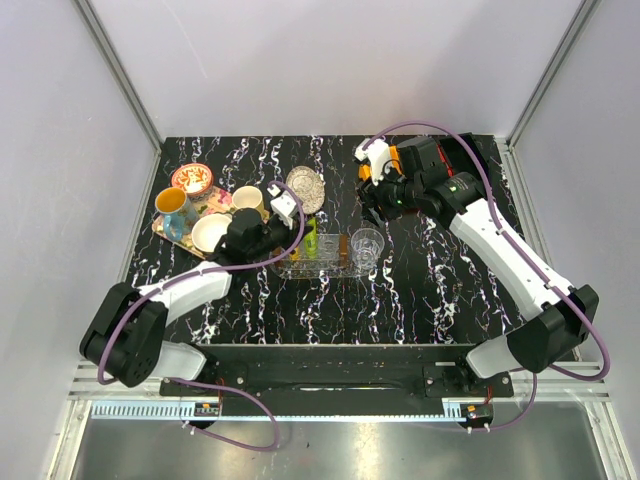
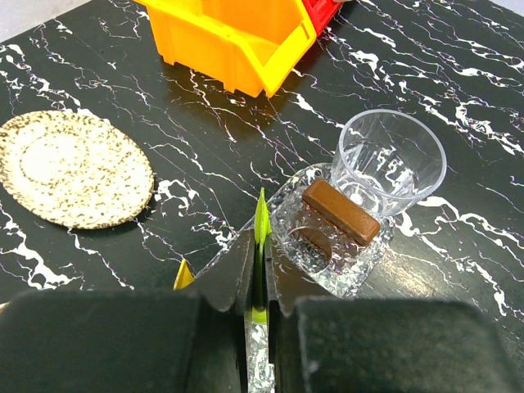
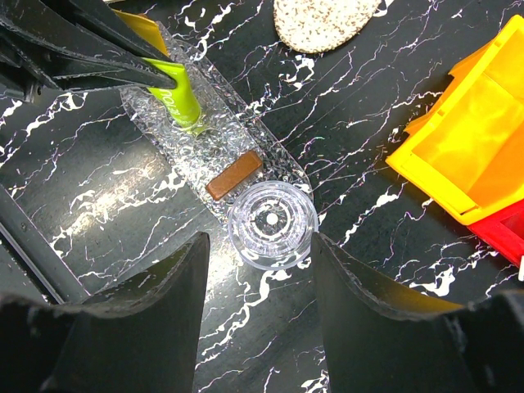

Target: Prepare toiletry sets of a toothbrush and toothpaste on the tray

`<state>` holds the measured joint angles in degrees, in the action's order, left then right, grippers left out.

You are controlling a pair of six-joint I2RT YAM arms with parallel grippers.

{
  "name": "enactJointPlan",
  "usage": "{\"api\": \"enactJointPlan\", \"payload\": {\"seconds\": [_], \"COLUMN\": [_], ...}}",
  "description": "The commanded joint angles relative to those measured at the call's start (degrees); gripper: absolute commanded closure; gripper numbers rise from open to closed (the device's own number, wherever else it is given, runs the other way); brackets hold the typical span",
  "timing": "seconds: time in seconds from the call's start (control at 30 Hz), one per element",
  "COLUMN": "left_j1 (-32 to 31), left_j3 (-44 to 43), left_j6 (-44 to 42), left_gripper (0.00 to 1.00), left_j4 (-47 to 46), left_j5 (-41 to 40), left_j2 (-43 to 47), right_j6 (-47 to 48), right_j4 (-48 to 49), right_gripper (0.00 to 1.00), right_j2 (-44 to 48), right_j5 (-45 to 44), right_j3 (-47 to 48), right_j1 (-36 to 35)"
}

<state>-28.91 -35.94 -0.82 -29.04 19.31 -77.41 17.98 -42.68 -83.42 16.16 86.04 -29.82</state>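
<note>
My left gripper (image 2: 262, 246) is shut on the lime green toothpaste (image 2: 262, 219), which slants down to the clear oval tray (image 2: 327, 274). The right wrist view shows this green tube (image 3: 176, 94) reaching from the left fingers (image 3: 90, 53) to the tray's (image 3: 176, 151) textured surface. The orange-yellow toothpaste (image 2: 183, 277) pokes out beside my left jaw, at the tray's far end (image 3: 135, 20). My right gripper (image 3: 258, 303) hangs open and empty above the table, near a clear glass (image 3: 272, 223). From above, the left gripper (image 1: 293, 238) is at the tray's (image 1: 335, 268) left end and the right gripper (image 1: 372, 207) is behind it. The toothbrush is out of view.
A brown bar (image 2: 341, 211) lies on the tray beside the clear glass (image 2: 393, 160). A round speckled dish (image 2: 70, 168) sits behind the tray. Orange and red bins (image 2: 237, 37) stand at the back right. A colourful tray with cups (image 1: 200, 210) is at the left.
</note>
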Motion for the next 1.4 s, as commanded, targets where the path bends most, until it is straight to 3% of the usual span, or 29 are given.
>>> {"api": "enactJointPlan", "payload": {"seconds": [0.0, 0.73, 0.87, 1.0, 1.37], "left_j1": [0.43, 0.43, 0.43, 0.52, 0.52], "left_j3": [-0.09, 1.49, 1.58, 1.23, 0.44], "left_j6": [-0.5, -1.29, -1.55, -1.64, -2.26], "left_gripper": [1.0, 0.98, 0.92, 0.78, 0.52], "left_j4": [-6.82, -8.05, -7.97, -6.91, -3.92], "left_j5": [0.9, 2.14, 1.96, 1.96, 1.87], "left_j2": [-0.29, -2.05, -2.13, -2.13, -0.91], "right_j6": [-0.05, -0.05, -0.05, -0.14, -0.14], "right_j4": [2.16, 2.16, 2.16, 2.07, 2.07], "right_gripper": [0.42, 0.42, 0.42, 0.42, 0.42], "right_j2": [-0.17, -0.78, -0.52, -0.17, 0.8], "right_j5": [1.33, 1.5, 1.42, 1.33, 1.06], "right_j3": [0.18, 0.27, 0.09, -0.26, -0.61], "right_j1": [0.47, 0.38, 0.47, 0.38, 0.47]}}
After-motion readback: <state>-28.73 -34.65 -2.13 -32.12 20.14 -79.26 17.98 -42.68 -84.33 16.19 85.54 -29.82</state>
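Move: The left fingers are already shut on the upper part of the green toothpaste, whose middle is about 5 cm below them, over the clear rack on the tray. The rack's middle lies roughly 4 cm back, 2 cm right and 9 cm below this hand. The yellow toothpaste is about 3 cm back, 4 cm left and 5 cm down; the clear cup 3 cm back, 12 cm right and 7 cm down. From the right hand the green toothpaste lies some 11 cm left, 5 cm back and 13 cm lower. The left hand lets go of the green toothpaste: after easing about 1 cm down towards the rack with the tube still pinched, it stays nearly in place without turning. The fingers then part steadily to a bit under half open, one on each side of the tube. ##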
